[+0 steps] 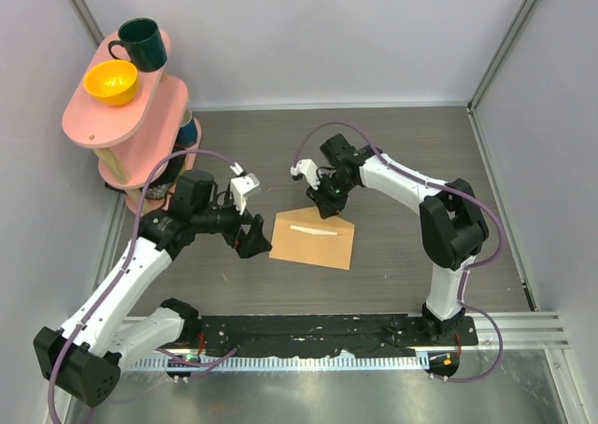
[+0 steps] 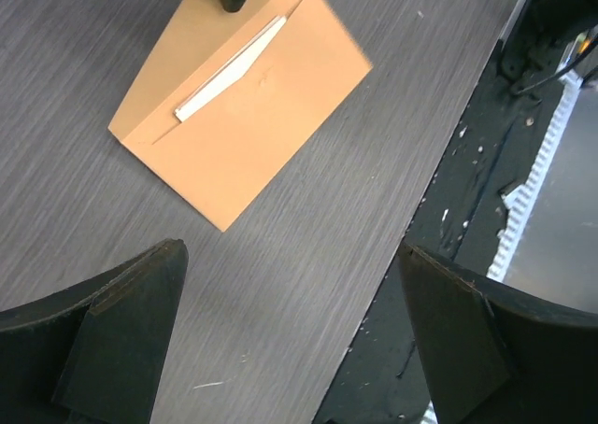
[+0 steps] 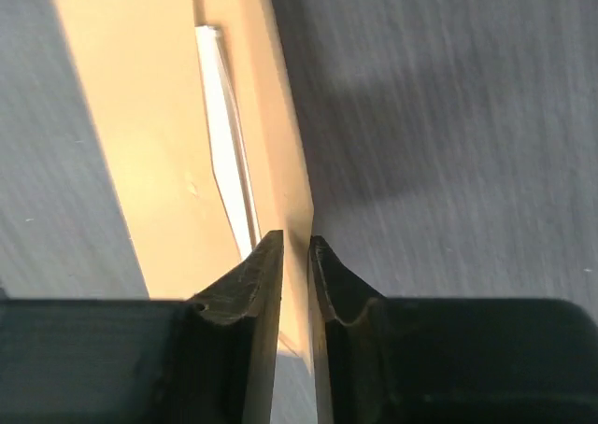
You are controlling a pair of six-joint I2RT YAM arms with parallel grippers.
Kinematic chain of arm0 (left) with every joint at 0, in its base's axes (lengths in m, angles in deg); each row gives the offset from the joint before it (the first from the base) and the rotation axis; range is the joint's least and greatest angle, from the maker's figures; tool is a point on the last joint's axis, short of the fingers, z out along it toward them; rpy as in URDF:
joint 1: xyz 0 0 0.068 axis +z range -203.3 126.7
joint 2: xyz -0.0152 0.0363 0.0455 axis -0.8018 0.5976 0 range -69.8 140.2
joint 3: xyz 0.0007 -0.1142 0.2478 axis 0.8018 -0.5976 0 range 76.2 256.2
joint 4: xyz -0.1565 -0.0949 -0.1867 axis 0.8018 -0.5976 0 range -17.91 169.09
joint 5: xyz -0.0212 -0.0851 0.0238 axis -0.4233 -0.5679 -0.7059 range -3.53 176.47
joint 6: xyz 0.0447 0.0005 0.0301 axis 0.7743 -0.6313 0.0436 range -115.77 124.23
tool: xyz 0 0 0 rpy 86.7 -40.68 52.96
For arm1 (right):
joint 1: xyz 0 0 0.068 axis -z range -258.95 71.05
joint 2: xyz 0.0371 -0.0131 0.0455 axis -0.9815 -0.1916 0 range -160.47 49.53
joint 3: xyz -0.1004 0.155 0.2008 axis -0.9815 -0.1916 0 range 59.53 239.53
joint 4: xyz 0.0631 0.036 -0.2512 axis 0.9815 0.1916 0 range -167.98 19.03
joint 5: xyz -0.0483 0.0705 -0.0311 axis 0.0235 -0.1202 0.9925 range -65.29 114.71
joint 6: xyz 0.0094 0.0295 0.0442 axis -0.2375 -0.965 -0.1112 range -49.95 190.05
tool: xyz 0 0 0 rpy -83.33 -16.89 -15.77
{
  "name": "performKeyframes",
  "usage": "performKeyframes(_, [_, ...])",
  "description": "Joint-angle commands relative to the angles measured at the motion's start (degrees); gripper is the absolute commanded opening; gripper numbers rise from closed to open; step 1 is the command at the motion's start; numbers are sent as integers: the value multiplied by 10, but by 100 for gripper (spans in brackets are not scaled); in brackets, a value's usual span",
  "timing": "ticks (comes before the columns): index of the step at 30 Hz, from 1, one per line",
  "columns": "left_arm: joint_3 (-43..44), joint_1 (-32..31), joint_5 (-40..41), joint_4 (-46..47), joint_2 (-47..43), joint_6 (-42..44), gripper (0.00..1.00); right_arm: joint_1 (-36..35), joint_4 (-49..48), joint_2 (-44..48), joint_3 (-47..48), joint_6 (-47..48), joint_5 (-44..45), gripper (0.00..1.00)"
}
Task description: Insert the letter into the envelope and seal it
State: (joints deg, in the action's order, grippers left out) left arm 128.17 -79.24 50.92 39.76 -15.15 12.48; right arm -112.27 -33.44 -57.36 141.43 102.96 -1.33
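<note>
The tan envelope point(image 1: 313, 240) lies flat in the middle of the table, also seen in the left wrist view point(image 2: 243, 116). A strip of the cream letter point(image 1: 313, 229) shows at the flap line point(image 2: 229, 69), the rest hidden inside. My right gripper point(image 1: 322, 207) is at the envelope's far edge. In the right wrist view its jaws point(image 3: 296, 242) stand a narrow slit apart around the raised flap point(image 3: 280, 144), beside the letter point(image 3: 224, 134). My left gripper point(image 1: 250, 237) hangs just left of the envelope, wide open and empty point(image 2: 290, 248).
A pink three-tier stand point(image 1: 140, 116) at the back left carries a dark green mug point(image 1: 140, 43) and a yellow bowl point(image 1: 110, 81). A black base rail point(image 1: 318, 335) runs along the table's near edge. Grey walls close in the left, back and right.
</note>
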Motion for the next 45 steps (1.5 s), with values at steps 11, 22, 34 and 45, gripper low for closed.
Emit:
performKeyframes(11, [2,20,-21,73,26,-79,100,15,34,-7,86,-35,76,92])
performKeyframes(22, [86,85,-49,-32,91,-35,100,54,136,-59,239,-62,97,93])
performKeyframes(34, [115,92,-49,0,109,-32,100,232,91,155,158,-106,15,94])
performKeyframes(45, [132,93,-58,43,124,-71,100,421,66,176,55,-64,-24,96])
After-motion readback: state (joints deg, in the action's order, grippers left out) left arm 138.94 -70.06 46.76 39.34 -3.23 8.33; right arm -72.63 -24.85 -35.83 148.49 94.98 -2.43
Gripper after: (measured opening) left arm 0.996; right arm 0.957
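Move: The glue stick stands upright about 21 cm to the right of the right gripper and 7 cm ahead, nearly level with its tips. That gripper is still at the flap edge of the envelope, whose middle lies some 6 cm back, 3 cm left and slightly lower; the letter's showing edge is about 4 cm back and 3 cm left. From the raised left gripper the glue stick is roughly 18 cm ahead, 37 cm right and 12 cm down. Open the right gripper wide to let go of the envelope flap, easing forward some 10 cm clear of it, then sweep right and climb to end above the glue stick, about 23 cm right of the start, turning the wrist about 45 degrees clockwise. Meanwhile bring the open left gripper roughly 6 cm forward, beside the envelope's left edge. ##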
